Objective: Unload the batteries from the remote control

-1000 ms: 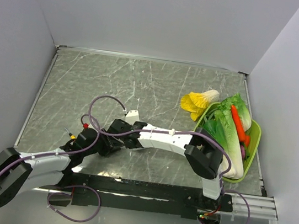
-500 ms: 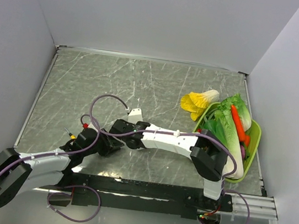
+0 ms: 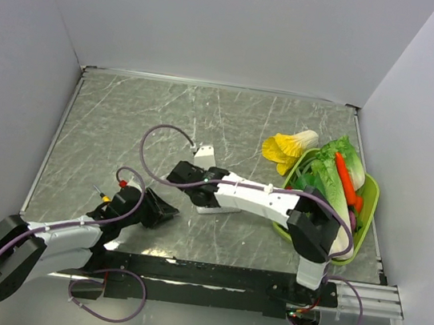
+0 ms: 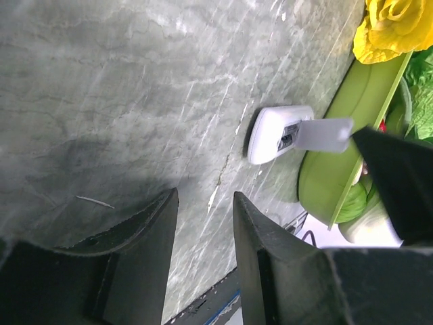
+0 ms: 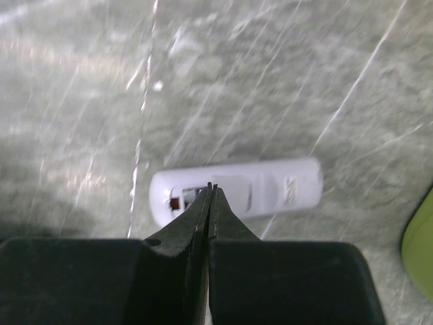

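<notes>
The white remote control (image 5: 270, 193) lies flat on the marble table (image 3: 126, 117), its greyish recess uncovered at one end. It also shows as the remote control (image 4: 270, 132) and, under the right arm, the remote control (image 3: 212, 208). The batteries cannot be made out in the recess. My right gripper (image 5: 211, 186) is shut on a small flat white plate (image 4: 325, 134), held just above the remote's open end. My left gripper (image 4: 205, 196) hangs low over the table to the remote's left, open, with only table between its fingers. From above, the left gripper (image 3: 160, 207) and right gripper (image 3: 185, 176) stand apart.
A green tray (image 3: 369, 202) with leafy greens and a carrot (image 3: 346, 179) stands at the right edge. A yellow leafy head (image 3: 286, 146) lies beside it. A small yellow cable tip sticks out from the left wrist. Grey walls enclose the table.
My right gripper has moved up and away from the left gripper, staying shut, and the remote now shows beneath its arm. The left arm has not moved.
</notes>
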Motion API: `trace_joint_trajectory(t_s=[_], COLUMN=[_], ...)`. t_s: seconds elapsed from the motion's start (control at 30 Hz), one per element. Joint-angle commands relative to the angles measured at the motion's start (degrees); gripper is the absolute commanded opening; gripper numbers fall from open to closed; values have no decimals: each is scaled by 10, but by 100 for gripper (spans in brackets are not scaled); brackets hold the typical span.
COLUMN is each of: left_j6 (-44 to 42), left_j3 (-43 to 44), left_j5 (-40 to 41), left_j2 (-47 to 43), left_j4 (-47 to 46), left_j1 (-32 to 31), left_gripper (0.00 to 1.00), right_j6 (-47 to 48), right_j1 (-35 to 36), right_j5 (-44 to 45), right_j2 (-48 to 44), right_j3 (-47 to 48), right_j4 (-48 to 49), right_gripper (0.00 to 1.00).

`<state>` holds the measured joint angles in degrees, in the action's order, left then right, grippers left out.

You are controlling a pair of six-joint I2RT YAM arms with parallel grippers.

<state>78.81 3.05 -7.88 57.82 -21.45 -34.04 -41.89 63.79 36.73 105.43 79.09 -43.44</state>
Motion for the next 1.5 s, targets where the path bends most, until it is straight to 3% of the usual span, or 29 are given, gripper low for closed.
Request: trace_joint_trajectory(t_s=[0.0,0.17,0.3,0.57,0.73,0.77,0.87,0.93,0.97,1.07,1.2,1.23,1.37,1.47], left_j6=[6,6,5,-9,1,13,71,106,141,163,224,229,262,193], left_j3=[-49,-47,-45,-15,35,44,79,97,120,164,216,223,285,318], left_j5=[11,8,6,34,102,122,203,259,279,353,433,453,514,502], left_j2=[-14,-14,-9,-34,-96,-104,-137,-158,-165,-192,-222,-219,-143,-83], left_j4=[2,-7,-7,65,197,263,375,436,513,593,711,719,794,776], left_j1=[2,1,2,2,2,3,6,11,12,18,28,31,56,113], left_gripper=[44,47,50,60,67,69,74,77,85,87,82,89,89,90], right_j6=[43,108,116,127,127,128,135,129,125,112,117,118,130,136], right_j1=[-51,-103,-150,-162,-159,-159,-156,-155,-155,-150,-147,-147,-147,-147], right_j5=[16,-10,-65,-156,-236,-248,-285,-309,-316,-322,-327,-329,-323,-318], right_j2=[-49,-54,-35,-77,-161,-176,-223,-239,-240,-243,-254,-255,-280,-297], right_j3=[4,-20,-1,-16,-105,-135,-184,-211,-217,-235,-246,-249,-256,-264], right_j4=[18,103,111,116,173,180,211,221,222,230,245,249,252,252], right_gripper=[0,0,0,15,30,32,46,62,75,87,94,95,98,98])
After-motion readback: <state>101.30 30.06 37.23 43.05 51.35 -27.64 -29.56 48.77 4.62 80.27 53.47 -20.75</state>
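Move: The right hand, its shut fingers already holding the battery cover, is being taken to the bare table beyond the remote, about 8 cm ahead, 1 cm to its right and 7 cm down. The open remote's middle lies 1 cm ahead, 3 cm right and 6 cm below; the green basket's middle is some 35 cm right and 6 cm ahead. From the left hand, the yellow screwdriver lies about 20 cm left and 4 cm ahead, the remote some 15 cm right and 6 cm ahead, both a little below. The right hand carries the battery cover forward about 9 cm and some 5 cm to the right, past the remote, lets go of it on the far side as the fingers start to part, then draws back about 10 cm over the remote, rolling its left side up about 25 degrees and spreading its fingers wide, still clear of the batteries. Meanwhile the left hand, after a short wait, swings left and somewhat up towards the screwdriver, turning counter-clockwise and opening wide, touching nothing. ##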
